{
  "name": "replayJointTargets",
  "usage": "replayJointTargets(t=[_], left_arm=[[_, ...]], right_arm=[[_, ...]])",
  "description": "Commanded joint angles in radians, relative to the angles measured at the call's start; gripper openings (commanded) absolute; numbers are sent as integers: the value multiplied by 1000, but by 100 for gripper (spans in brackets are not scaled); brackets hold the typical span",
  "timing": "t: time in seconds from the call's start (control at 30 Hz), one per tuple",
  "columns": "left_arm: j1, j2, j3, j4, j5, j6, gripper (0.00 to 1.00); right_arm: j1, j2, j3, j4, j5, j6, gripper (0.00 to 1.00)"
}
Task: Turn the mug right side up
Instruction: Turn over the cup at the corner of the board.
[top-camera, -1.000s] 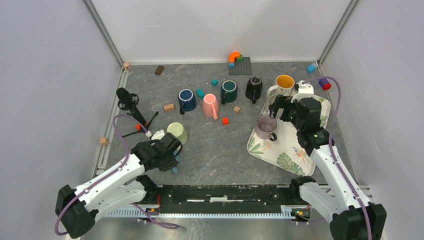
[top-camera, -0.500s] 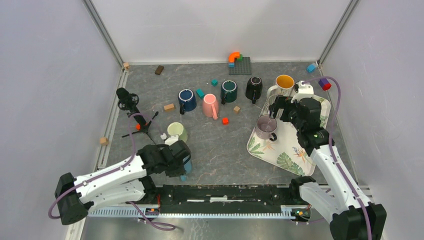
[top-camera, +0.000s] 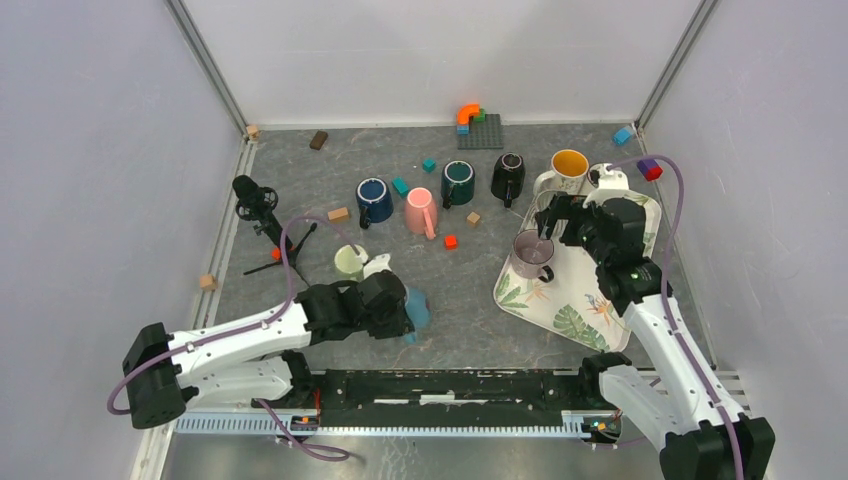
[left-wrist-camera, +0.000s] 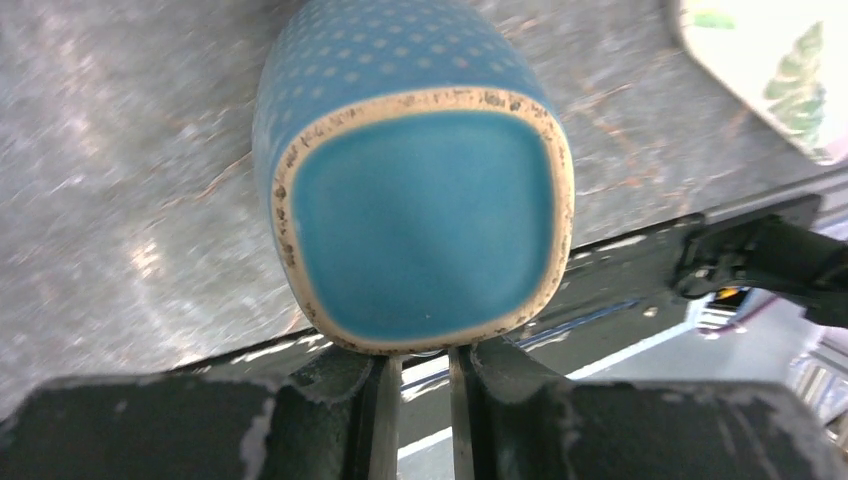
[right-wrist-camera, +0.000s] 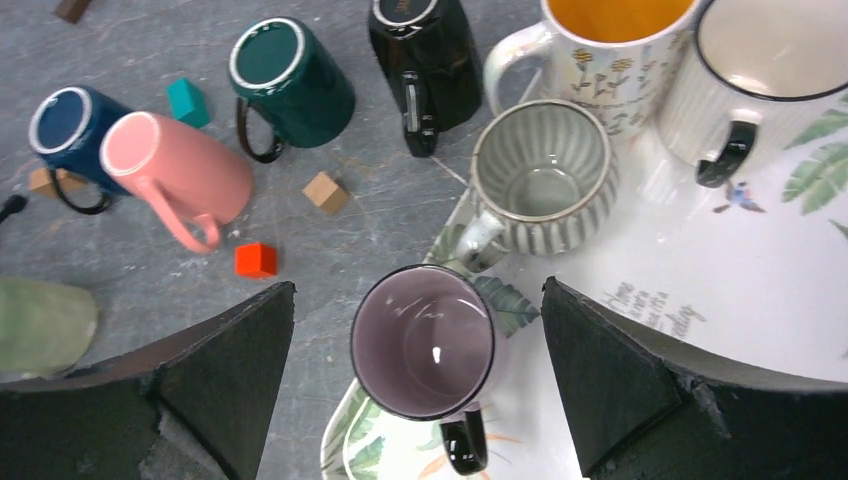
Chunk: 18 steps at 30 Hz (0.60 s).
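A blue dotted mug (left-wrist-camera: 415, 190) fills the left wrist view, its squarish glazed base turned toward the camera. My left gripper (left-wrist-camera: 422, 365) is shut at the mug's lower edge and carries it; the part it grips is hidden. From above, the blue mug (top-camera: 415, 308) hangs at my left gripper (top-camera: 400, 308), near the table's front middle. My right gripper (right-wrist-camera: 420, 370) stands wide open above an upright purple mug (right-wrist-camera: 425, 340) on the leaf-print tray (top-camera: 590, 322).
Navy (top-camera: 374, 198), pink (top-camera: 420, 210), dark green (top-camera: 458, 182) and black (top-camera: 508, 176) mugs lie mid-table. A pale green mug (top-camera: 350, 262) sits by the left arm. Small blocks are scattered about. A black tripod (top-camera: 262, 215) stands at left.
My left arm has swung rightward along the front of the table, carrying the blue mug with it. The right arm has stayed in place.
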<state>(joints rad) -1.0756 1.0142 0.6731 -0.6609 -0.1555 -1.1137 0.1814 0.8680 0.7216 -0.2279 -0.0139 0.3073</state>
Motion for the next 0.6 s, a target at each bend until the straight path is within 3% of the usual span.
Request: replayJointTargets(t=[0.0, 0.27, 0.57], left_arm=[[15, 7, 85, 266, -49, 88, 2], [172, 6, 128, 499, 59, 203, 2], [341, 29, 222, 684, 292, 304, 2]], right_arm=[[2, -27, -3, 54, -123, 55, 98], [1, -12, -58, 216, -411, 184, 98], [9, 47, -148, 604, -756, 400, 98]])
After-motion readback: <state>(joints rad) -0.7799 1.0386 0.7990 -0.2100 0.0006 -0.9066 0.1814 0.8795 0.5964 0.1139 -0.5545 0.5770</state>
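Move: The left gripper already holds the blue mug, its middle about 5 cm ahead and 1 cm right; its destination, the open right gripper, is some 20 cm ahead, 26 cm right and 12 cm higher. From the left hand, the red cube sits 25 cm ahead, 8 cm right, the green mug 17 cm ahead, 11 cm left. From the right hand the blue mug is 15 cm back, 25 cm left and 11 cm lower, while the lilac mug stands 2 cm left, level with it, 15 cm below. Lift the left gripper about 12 cm and carry it as far forward, edging right mostly at first, keeping the pinch on the blue mug's handle while the fingers swing up some 30 degrees to point more forward and right. Meanwhile sweep the wide-open right gripper 9 cm left towards that mug, drawing slightly back, turning counter-clockwise and rolling its left side up. ##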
